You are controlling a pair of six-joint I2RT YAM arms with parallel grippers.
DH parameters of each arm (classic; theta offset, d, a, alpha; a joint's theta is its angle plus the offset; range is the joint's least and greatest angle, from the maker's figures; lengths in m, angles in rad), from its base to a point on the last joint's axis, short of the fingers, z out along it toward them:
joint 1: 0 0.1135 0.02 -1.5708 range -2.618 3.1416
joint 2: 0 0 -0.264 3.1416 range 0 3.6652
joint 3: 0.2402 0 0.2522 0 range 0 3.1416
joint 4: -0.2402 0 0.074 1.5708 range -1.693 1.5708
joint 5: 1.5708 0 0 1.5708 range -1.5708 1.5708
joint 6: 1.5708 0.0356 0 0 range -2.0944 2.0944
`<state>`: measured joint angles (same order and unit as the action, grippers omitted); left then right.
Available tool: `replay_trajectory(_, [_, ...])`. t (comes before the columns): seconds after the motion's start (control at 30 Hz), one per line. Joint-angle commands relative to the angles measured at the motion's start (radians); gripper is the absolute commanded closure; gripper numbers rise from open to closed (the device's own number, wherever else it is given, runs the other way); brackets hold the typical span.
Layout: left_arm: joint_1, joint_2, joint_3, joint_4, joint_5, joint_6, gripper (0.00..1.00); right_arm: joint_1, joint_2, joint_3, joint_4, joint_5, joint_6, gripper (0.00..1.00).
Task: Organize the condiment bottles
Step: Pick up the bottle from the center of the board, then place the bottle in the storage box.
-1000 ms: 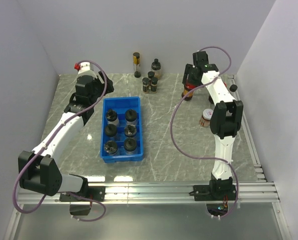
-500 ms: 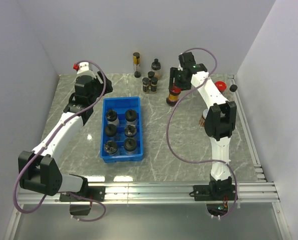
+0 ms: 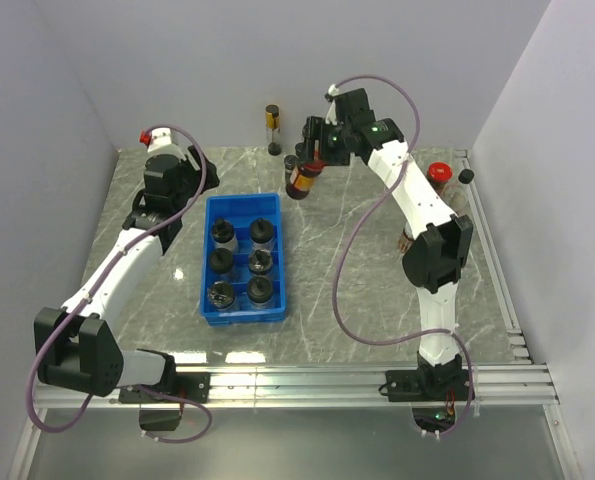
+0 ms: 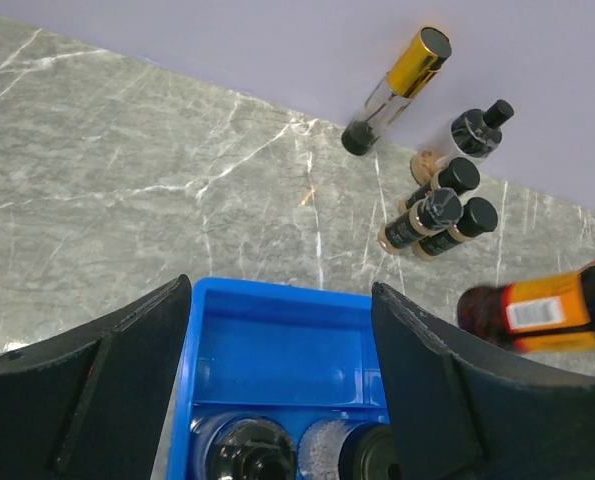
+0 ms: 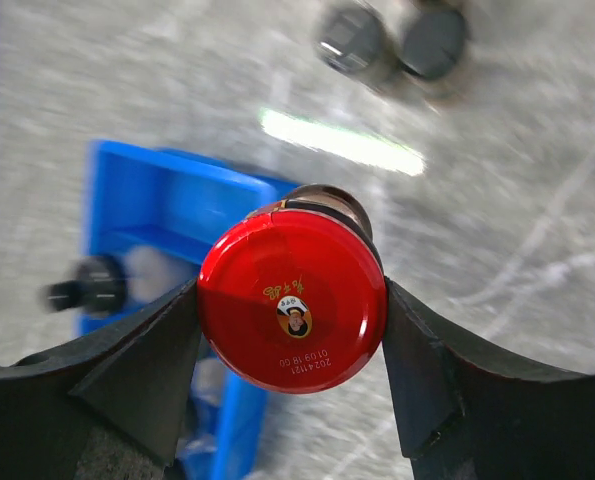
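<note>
My right gripper (image 5: pixel 292 300) is shut on the red cap of a dark sauce jar (image 3: pixel 300 182) with an orange label. It hangs tilted in the air just right of the back corner of the blue tray (image 3: pixel 209 300); the left wrist view shows the jar (image 4: pixel 542 310) too. Several black-capped jars (image 3: pixel 224 232) stand in the tray's nearer rows, and its back row (image 4: pixel 277 345) holds nothing. My left gripper (image 4: pixel 279 290) is open and holds nothing, above the tray's back left edge. More bottles (image 4: pixel 447 205) cluster by the back wall.
A tall yellow-banded bottle (image 3: pixel 272 128) stands at the back wall. A red-capped jar (image 3: pixel 438 175) and a small black cap (image 3: pixel 465 176) sit at the back right. Another jar (image 3: pixel 407 240) is mostly hidden behind the right arm.
My right gripper has carried the red-capped jar leftwards from the back right to just beside the tray's back corner. The left arm shifted slightly left.
</note>
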<state>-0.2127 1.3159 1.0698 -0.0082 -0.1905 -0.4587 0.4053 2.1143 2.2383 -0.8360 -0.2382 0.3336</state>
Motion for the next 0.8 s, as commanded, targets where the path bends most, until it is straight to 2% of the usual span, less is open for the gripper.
replay_trajectory(0.0, [0.012, -0.05, -0.013, 0.027, -0.015, -0.012, 0.22, 0.016, -0.128, 0.103, 0.17, -0.09, 0.062, 1.0])
replay_trajectory(0.23, [0.027, -0.078, -0.039, 0.024, -0.021, -0.012, 0.22, 0.069, -0.083, 0.095, 0.288, -0.21, 0.137, 1.0])
replay_trajectory(0.43, [0.039, -0.11, -0.065, 0.025, -0.027, -0.023, 0.22, 0.131, 0.007, 0.177, 0.292, -0.159, 0.136, 1.0])
replay_trajectory(0.77, [0.059, -0.162, -0.103, 0.02, -0.038, -0.023, 0.22, 0.174, 0.068, 0.138, 0.255, -0.041, 0.056, 1.0])
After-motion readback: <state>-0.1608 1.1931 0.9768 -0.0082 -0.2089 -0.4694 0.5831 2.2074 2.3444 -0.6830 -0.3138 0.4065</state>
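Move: The red-capped bottle already hangs from the right fingers; the blue box's empty far row, where it is headed, lies about 17 cm left of that hand, 2 cm back and 22 cm below. The small jar cluster stands 6 cm ahead and 3 cm left, the box's nearest jar 10 cm back and 12 cm left. From the left hand, the empty row is some 6 cm ahead, 5 cm right, 25 cm below. The red-capped bottle, still pinched by its cap, is carried about 12 cm left and slightly back by the right hand, in an arc towards the box's empty far row: up some 6 cm, then down about 4, the wrist turning roughly 10 degrees counter-clockwise and its left side rising. The open, empty left hand backs off left and back, away from the row. ##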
